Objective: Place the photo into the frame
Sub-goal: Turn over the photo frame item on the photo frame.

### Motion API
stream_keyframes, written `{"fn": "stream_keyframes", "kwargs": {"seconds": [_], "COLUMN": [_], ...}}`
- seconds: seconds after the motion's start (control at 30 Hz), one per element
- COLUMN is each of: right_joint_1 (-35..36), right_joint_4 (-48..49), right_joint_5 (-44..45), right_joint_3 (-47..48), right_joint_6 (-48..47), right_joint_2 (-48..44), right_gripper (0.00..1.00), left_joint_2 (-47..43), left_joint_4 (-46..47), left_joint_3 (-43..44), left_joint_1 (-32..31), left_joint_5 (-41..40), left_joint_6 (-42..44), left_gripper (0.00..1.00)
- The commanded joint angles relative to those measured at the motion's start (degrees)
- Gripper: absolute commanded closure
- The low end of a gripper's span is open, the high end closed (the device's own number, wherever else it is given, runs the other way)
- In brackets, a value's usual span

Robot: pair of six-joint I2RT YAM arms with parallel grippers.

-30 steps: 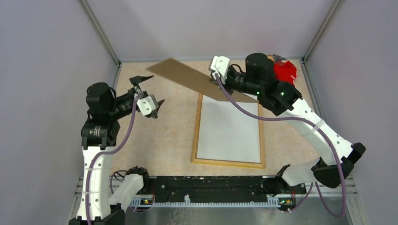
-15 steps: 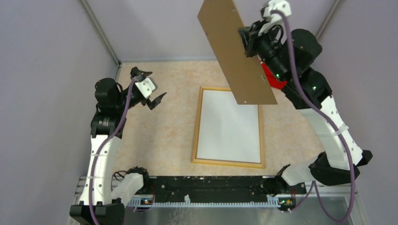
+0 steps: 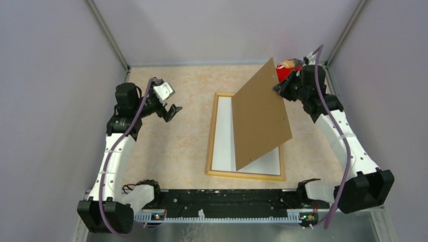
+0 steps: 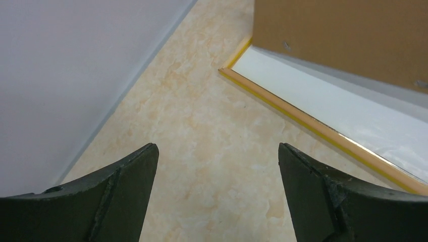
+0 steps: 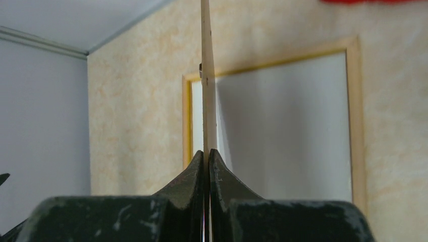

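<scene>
The frame (image 3: 212,141) lies flat on the table with its pale wood side up, a yellow edge showing in the left wrist view (image 4: 303,121). Inside it lies the photo (image 3: 222,148), white back up. My right gripper (image 3: 280,86) is shut on the far right edge of a plain brown backing board (image 3: 260,118). The board hangs tilted over the frame's right half and hides part of the photo. The right wrist view shows the board (image 5: 206,75) edge-on between the fingers (image 5: 208,151), above the photo (image 5: 287,126). My left gripper (image 3: 168,108) (image 4: 217,148) hovers open and empty left of the frame.
A red object (image 3: 283,70) sits at the back right corner behind the right gripper. Grey walls close in the table on three sides. The marbled tabletop (image 4: 202,126) lies under the left gripper, with the left wall close by.
The right arm has swung the backing board down from high above the back of the table to a tilt over the frame. The left arm has moved down a little.
</scene>
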Motion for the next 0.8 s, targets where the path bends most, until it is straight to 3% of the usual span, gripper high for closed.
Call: {"fn": "stream_keyframes", "kwargs": {"seconds": [0.0, 0.43, 0.77], "right_joint_1": [-2.93, -6.33, -6.33], "right_joint_4": [16.41, 36.38, 46.34], "right_joint_5": [-11.31, -15.81, -13.78], "right_joint_3": [-10.27, -33.97, -43.76], "right_joint_6": [13.9, 21.21, 23.29], "right_joint_2": [-9.31, -19.82, -21.78], "right_gripper": [1.0, 1.0, 1.0], "left_joint_2": [1.18, 2.46, 3.33], "left_joint_4": [-1.47, -1.78, -1.36], "left_joint_3": [-0.33, -1.73, -3.54], "left_joint_1": [-0.08, 0.0, -0.06], "left_joint_5": [0.59, 1.6, 1.71], "left_joint_6": [1.23, 1.26, 1.44], "left_gripper": [0.06, 0.08, 0.09]}}
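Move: The right hand grips the brown backing board by its right edge; the board hangs steeply down to the left, its middle about 8 cm left, 4 cm back and 12 cm below. The photo frame it goes to, with the white sheet inside, centres some 10 cm left, 4 cm back and 30 cm below; the red cloth lies about 23 cm ahead, 13 cm right and 30 cm below. From the empty left hand the frame is about 28 cm right, 2 cm ahead and 29 cm below. Keeping its pinch on the right edge of the backing board, the right hand sinks about 8 cm towards the frame, fastest at first, and draws back some 5 cm, rolling roughly 25 degrees so that its left side comes up and the board swings flatter, its left edge set along the frame's left bar. The left hand, still open and touching nothing, sinks about 4 cm straight down and tips slightly downward. ##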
